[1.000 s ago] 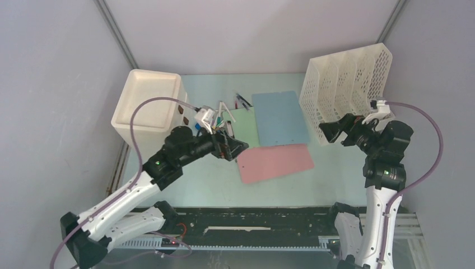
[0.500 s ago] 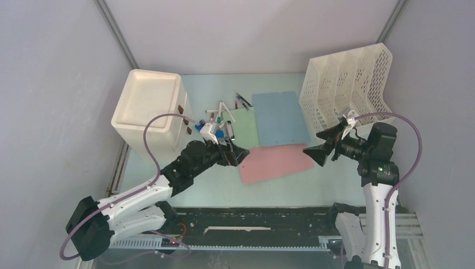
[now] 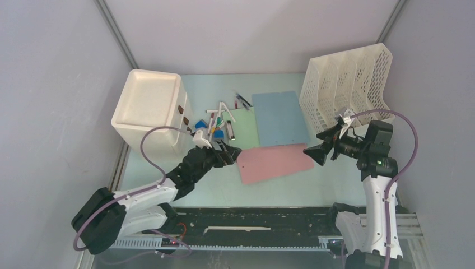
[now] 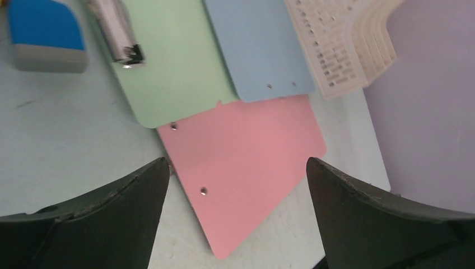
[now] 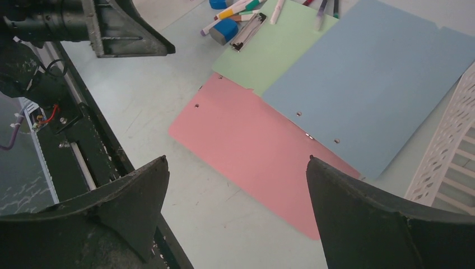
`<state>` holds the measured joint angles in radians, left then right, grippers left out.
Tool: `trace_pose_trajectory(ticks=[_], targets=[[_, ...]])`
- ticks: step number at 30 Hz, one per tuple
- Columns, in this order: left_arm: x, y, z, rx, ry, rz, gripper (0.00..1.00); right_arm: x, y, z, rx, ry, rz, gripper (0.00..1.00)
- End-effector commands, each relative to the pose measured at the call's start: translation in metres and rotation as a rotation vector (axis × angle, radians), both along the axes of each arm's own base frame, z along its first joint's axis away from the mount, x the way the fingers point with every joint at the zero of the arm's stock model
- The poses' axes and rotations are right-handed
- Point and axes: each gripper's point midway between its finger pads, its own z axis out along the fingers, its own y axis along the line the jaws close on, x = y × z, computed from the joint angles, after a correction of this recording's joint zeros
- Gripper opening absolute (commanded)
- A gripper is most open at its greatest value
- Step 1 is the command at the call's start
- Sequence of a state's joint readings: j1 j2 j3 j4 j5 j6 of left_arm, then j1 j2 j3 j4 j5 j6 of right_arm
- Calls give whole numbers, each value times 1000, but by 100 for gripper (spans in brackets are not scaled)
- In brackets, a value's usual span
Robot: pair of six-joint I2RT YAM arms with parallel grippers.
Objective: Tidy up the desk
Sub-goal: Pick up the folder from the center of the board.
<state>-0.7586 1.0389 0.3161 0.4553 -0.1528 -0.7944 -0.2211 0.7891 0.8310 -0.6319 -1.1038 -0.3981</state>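
Note:
On the pale mint-green desk (image 3: 224, 185) lie three flat sheets: pink (image 3: 275, 162), blue (image 3: 280, 117) and green (image 3: 245, 128). My left gripper (image 3: 231, 153) hovers open at the pink sheet's left edge; in the left wrist view its jaws (image 4: 236, 162) frame that sheet's near corner (image 4: 252, 140) with nothing between them. At the sheet's right corner my right gripper (image 3: 312, 155) also stands open and empty, looking down on the pink sheet (image 5: 252, 140) and bare desk.
Markers (image 3: 218, 115), a blue eraser (image 4: 47, 33) and a silver clip (image 4: 117, 36) lie by the green sheet (image 4: 173, 67). A white drawer unit stands back left, a white perforated file rack (image 3: 347, 84) back right. A black rail (image 3: 252, 216) lines the front edge.
The left gripper sank lower beside the markers at the pink sheet's left edge. The right gripper swung down from the rack to the sheet's right corner, then held still.

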Motion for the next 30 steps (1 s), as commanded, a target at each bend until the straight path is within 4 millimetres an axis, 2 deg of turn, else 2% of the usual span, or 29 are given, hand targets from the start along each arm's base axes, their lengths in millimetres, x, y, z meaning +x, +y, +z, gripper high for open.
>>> trace_pose_trajectory(ticks=[1,3,11,20,26,30], targets=[[26,13,5,-153,45,126,99,1,-2,-2,-17,-9,-1,100],[31,15,-2,-186,76,143,96,2,-2,-2,-18,-8,-2,100],[49,10,-30,-230,161,169,95,2,-5,-3,-20,-6,-17,100],[58,5,-58,-348,224,174,77,3,-6,-4,-19,-4,-23,100],[62,17,-84,-311,250,248,70,5,-8,-5,-16,3,-31,100],[68,15,-94,-288,262,254,65,6,-10,-5,-14,6,-36,100]])
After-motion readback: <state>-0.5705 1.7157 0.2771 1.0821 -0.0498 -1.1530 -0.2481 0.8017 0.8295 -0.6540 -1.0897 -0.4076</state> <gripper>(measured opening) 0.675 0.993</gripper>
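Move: The pink folder's middle lies roughly 17 cm to the right of the left hand, level with it and about 13 cm below; its left edge is much nearer the hand. The green folder, overlapping the pink one, has its visible middle some 20 cm ahead and 4 cm right. The blue eraser is about 17 cm ahead and 6 cm left. From the right hand, the pink folder's middle is about 10 cm left, 3 cm back and 25 cm below. Down about 9 cm and forward some 5 cm, the left hand sinks towards the left end of the pink folder, where the green one's near-left corner overlaps it. Its fingertips tip down and its left side dips, each by some 15 degrees, with a slight counter-clockwise turn; the fingers narrow from wide open to about two thirds, with no grip taken yet. ##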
